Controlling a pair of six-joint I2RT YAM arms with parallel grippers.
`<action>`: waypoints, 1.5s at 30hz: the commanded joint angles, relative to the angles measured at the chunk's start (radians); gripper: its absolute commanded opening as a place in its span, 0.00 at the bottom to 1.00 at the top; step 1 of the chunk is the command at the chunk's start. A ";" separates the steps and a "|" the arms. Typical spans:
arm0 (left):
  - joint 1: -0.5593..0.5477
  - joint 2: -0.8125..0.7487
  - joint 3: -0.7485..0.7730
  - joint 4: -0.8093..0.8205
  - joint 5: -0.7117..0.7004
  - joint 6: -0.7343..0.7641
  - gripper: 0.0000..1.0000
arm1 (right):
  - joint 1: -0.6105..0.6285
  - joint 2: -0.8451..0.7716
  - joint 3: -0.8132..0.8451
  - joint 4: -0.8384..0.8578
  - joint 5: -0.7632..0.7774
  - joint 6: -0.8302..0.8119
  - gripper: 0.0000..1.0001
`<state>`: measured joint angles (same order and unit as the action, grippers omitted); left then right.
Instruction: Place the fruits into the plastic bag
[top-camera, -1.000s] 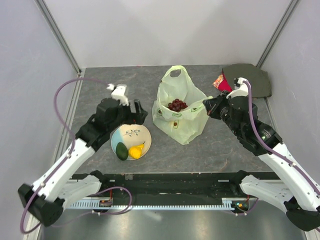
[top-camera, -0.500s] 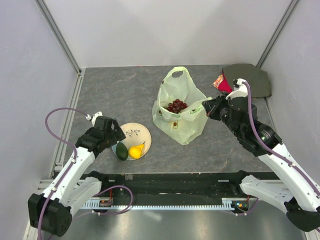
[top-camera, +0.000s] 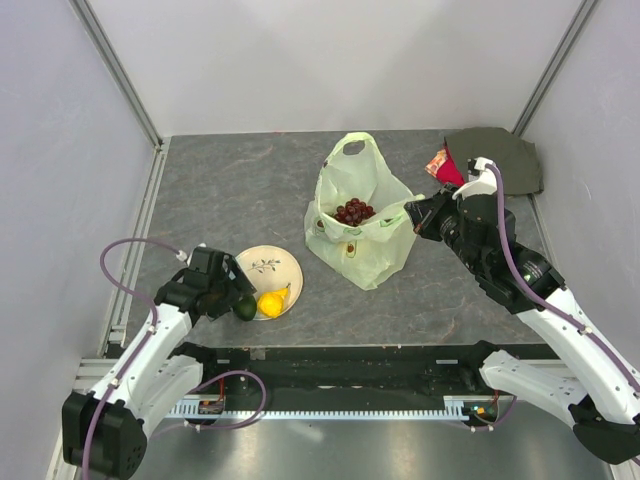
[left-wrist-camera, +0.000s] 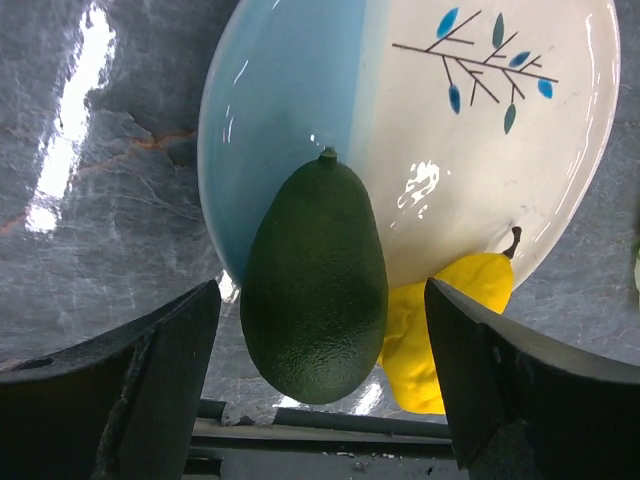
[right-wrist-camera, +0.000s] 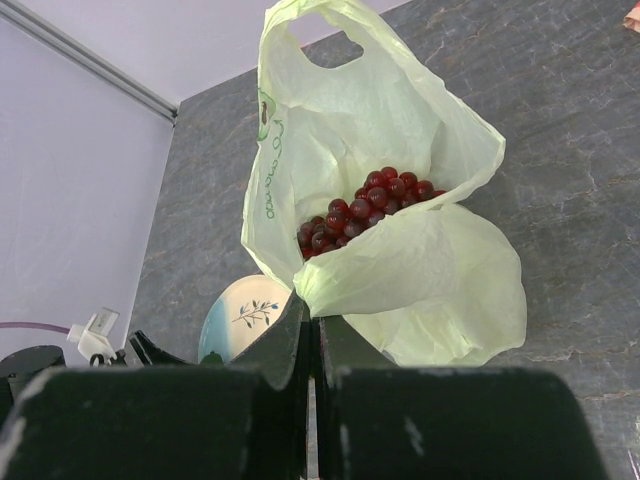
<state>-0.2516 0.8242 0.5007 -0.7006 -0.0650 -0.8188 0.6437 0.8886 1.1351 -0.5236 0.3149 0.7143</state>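
Note:
A dark green avocado (left-wrist-camera: 315, 290) lies on the near rim of the pale plate (left-wrist-camera: 480, 170), with a yellow lemon (left-wrist-camera: 445, 335) touching its right side. My left gripper (left-wrist-camera: 322, 340) is open, and its two fingers stand apart on either side of the avocado's near end without touching it. In the top view this gripper (top-camera: 230, 298) sits at the plate's near left edge. The pale green plastic bag (top-camera: 360, 240) stands open at mid-table with dark red grapes (top-camera: 353, 210) inside. My right gripper (right-wrist-camera: 312, 322) is shut on the bag's right rim (right-wrist-camera: 400, 260), holding the mouth open.
A dark green cloth (top-camera: 505, 160) with a red piece (top-camera: 440, 165) lies at the back right corner. Pale walls enclose the table on three sides. A black rail (top-camera: 330, 355) runs along the near edge, just below the plate.
My left arm has drawn back from beyond the plate to its near left edge and dropped low around the avocado. The right arm and the bag have not moved.

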 joint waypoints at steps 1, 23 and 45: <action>0.006 -0.014 -0.019 0.052 0.031 -0.059 0.88 | -0.001 -0.013 -0.009 0.037 0.004 0.011 0.00; 0.006 -0.019 -0.037 0.058 -0.019 -0.042 0.52 | -0.001 -0.007 -0.011 0.040 0.013 0.010 0.00; -0.222 0.312 0.553 0.576 -0.099 0.329 0.50 | -0.001 0.010 0.006 0.040 0.013 0.005 0.00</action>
<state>-0.3473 1.0115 0.9104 -0.3477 -0.1757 -0.6357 0.6437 0.8986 1.1213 -0.5137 0.3157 0.7185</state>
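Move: The avocado on the near-left edge of the plate lies already between the left hand's open fingers, its middle within about 1 cm of the hand point. The yellow pear is some 7 cm to the hand's right and level with it, and the plate's centre about 5 cm ahead and 4 cm right, 3 cm lower. The bag stands roughly 13 cm ahead and 26 cm right, 9 cm higher. From the right hand, the avocado is some 36 cm left, 9 cm back and 29 cm below. The left hand settles about 1 cm lower and, almost in place, closes its fingers around both sides of the avocado's thick end until they stop well short of shut, the grip tightening before it lifts. Keeping that pinch, it then speeds up and forward off the plate, about 17 cm up and 12 cm forward with a late drift right, the fingers tipping some 30 degrees up from their steep downward slant, while the right hand keeps its hold on the bag's rim. ##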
